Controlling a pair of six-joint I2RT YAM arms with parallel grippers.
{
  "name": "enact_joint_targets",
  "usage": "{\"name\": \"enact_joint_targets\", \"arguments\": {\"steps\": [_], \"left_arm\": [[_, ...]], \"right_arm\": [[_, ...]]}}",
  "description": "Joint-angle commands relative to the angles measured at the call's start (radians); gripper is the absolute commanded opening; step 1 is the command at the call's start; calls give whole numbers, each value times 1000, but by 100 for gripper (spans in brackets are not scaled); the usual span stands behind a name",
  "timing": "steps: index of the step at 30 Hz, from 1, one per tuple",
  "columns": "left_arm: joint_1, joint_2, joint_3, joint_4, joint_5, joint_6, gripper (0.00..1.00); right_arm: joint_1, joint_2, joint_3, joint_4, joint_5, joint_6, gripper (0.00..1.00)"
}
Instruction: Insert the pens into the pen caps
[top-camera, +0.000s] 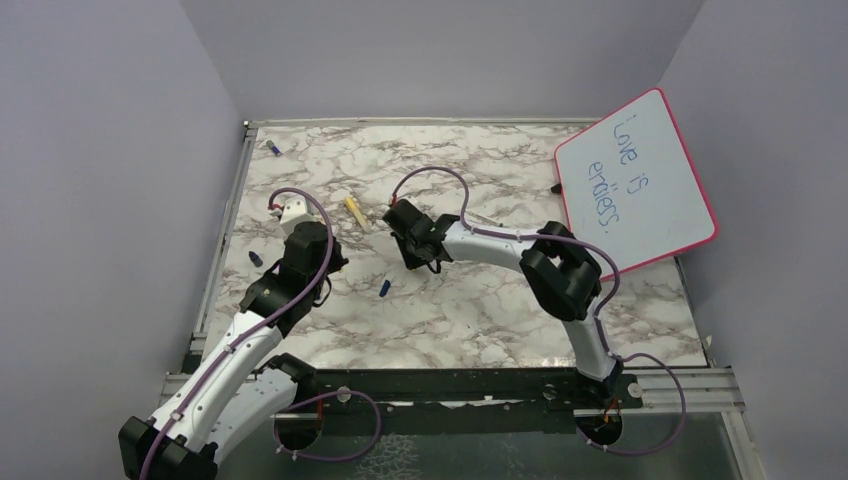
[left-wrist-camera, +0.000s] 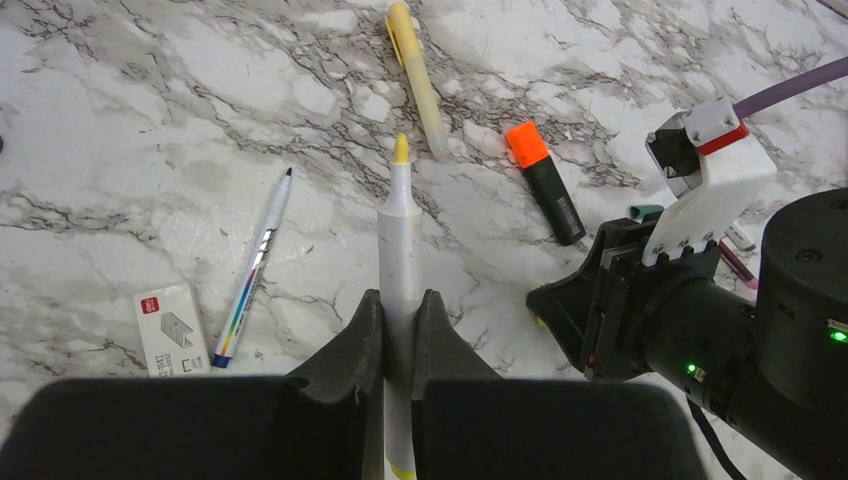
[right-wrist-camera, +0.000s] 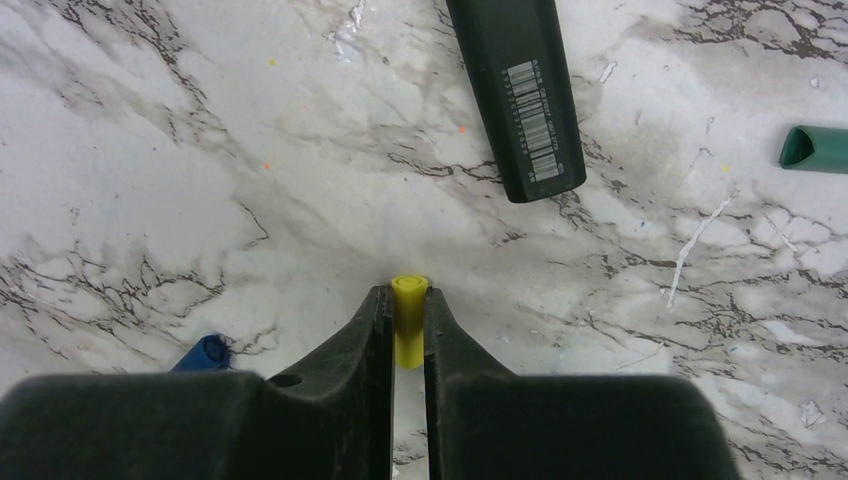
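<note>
In the left wrist view my left gripper (left-wrist-camera: 400, 300) is shut on a white pen (left-wrist-camera: 400, 235) whose yellow tip points away from me, toward a loose yellow pen (left-wrist-camera: 417, 75) on the marble. In the right wrist view my right gripper (right-wrist-camera: 406, 295) is shut on a short yellow pen cap (right-wrist-camera: 408, 320), held at the fingertips close to the table. A blue cap (right-wrist-camera: 203, 353) lies at its lower left and a green cap (right-wrist-camera: 812, 148) at the far right. The right gripper's body (left-wrist-camera: 610, 310) stands to the right of the held pen. A dark red pen (left-wrist-camera: 737, 262) shows behind it.
A black highlighter with an orange end (left-wrist-camera: 545, 180) lies between the two grippers. A multicolour ballpoint (left-wrist-camera: 255, 265) and a small staples box (left-wrist-camera: 170, 328) lie left of the held pen. The pink-framed whiteboard (top-camera: 635, 180) leans at the back right. Another blue cap (top-camera: 256, 258) lies by the left edge.
</note>
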Motion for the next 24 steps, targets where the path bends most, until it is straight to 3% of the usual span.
{"name": "enact_joint_targets", "arguments": {"steps": [1, 9, 17, 24], "left_arm": [[2, -5, -4, 5, 32, -4, 0], [2, 29, -18, 75, 188, 53, 0], [0, 51, -72, 287, 553, 129, 0], [-11, 63, -141, 564, 847, 56, 0]], "right_arm": [[9, -42, -66, -11, 29, 17, 9], [9, -218, -206, 152, 66, 57, 9], [7, -501, -399, 383, 98, 85, 9], [7, -754, -518, 557, 86, 120, 9]]}}
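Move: The small yellow pen cap, already pinched in the right fingers at table level, lies from the left hand about 5 cm ahead, 12 cm to the right and 15 cm below. From the right hand, the white pen held by the left is some 12 cm left, 3 cm back and 14 cm up. The black-orange highlighter lies about 7 cm ahead of the cap and 1 cm right, the blue cap 6 cm back and 3 cm left. The yellow cap, still pinched by the right fingers, is first drawn low, back and to the right by 2 cm or so, then raised quickly some 17 cm while the wrist tips the fingers up and round to the left. Meanwhile the left hand keeps its grip on the white pen and carries it about 10 cm right, swinging clockwise some 35 degrees so that the yellow tip turns towards the cap. ##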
